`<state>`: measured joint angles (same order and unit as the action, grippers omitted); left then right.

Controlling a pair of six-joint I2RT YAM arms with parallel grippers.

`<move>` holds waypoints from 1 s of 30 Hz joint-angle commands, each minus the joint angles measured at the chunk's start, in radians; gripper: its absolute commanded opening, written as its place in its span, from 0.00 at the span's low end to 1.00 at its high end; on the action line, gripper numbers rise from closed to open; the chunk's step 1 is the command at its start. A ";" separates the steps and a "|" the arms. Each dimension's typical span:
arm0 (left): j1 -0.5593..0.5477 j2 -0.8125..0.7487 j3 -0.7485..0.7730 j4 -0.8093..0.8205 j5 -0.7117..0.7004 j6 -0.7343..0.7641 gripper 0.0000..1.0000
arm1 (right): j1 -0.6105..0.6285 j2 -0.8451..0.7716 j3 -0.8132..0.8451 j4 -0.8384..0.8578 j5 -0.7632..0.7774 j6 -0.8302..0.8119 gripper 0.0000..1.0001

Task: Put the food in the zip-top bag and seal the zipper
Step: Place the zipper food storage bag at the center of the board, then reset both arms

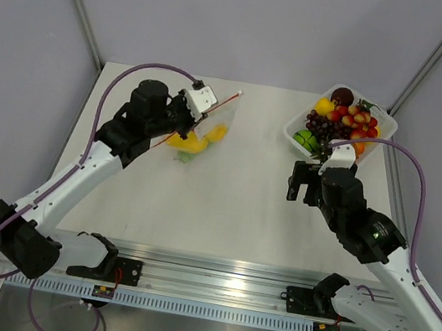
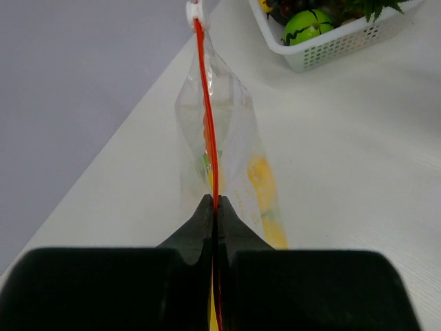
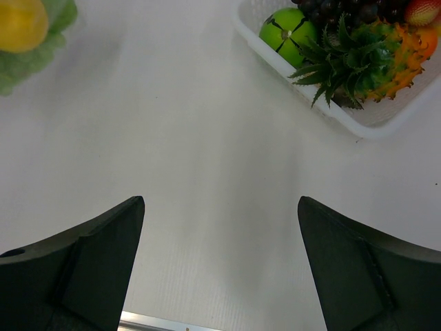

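Observation:
The clear zip-top bag [image 1: 216,121] hangs over the table's back left with yellow and green food [image 1: 191,143] inside it. My left gripper [image 2: 216,201] is shut on the orange-red zipper [image 2: 209,117], which runs straight away from the jaws to a white slider [image 2: 196,11] at the far end. From above, the left gripper [image 1: 181,127] sits at the bag's near-left edge. More food [image 1: 343,118] is piled in a white basket. My right gripper [image 3: 220,207] stands wide open over bare table with nothing between its fingers, just in front of the basket [image 1: 303,183].
The white slotted basket [image 1: 293,130] stands at the back right, holding a green fruit [image 3: 289,31], grapes, a pineapple top and several red pieces. Purple cables loop over both arms. Grey walls close in the table's back and sides.

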<state>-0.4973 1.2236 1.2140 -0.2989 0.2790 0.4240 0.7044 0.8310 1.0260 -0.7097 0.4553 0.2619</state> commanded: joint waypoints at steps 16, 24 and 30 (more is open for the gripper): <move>-0.006 0.021 -0.014 0.116 0.065 -0.264 0.99 | -0.013 0.091 -0.021 0.056 0.075 0.002 0.99; -0.006 -0.127 -0.203 0.239 -0.035 -0.549 0.99 | -0.013 0.174 -0.018 0.105 0.210 0.045 0.99; -0.032 -0.352 -0.451 0.339 -0.027 -0.624 0.99 | -0.014 0.169 -0.044 0.137 0.172 0.065 1.00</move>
<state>-0.5064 0.9649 0.8360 -0.0826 0.2741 -0.1349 0.6975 1.0157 0.9924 -0.6430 0.6018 0.2947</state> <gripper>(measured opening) 0.988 0.993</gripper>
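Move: The food-filled zip-top bag is still pinched by its zipper in the left hand, its middle some 9 cm straight below that hand; the bare patch of board for it lies about 18 cm below and 2 cm ahead. The fruit basket's middle is roughly 16 cm ahead and 40 cm right, its green fruit 9 cm ahead and 31 cm right, both about 15 cm lower. From the right hand, the bag hangs some 12 cm ahead, 30 cm left and 5 cm lower. The bag is let go from mid-air as the left fingers spring wide open. That hand edges about 2 cm right, then draws back some 7 cm and down while tilting around 30 degrees, left side dipping and fingertips tipping down. The right hand, open and empty, sinks about 4 cm over bare board and eases 3 cm forward. ##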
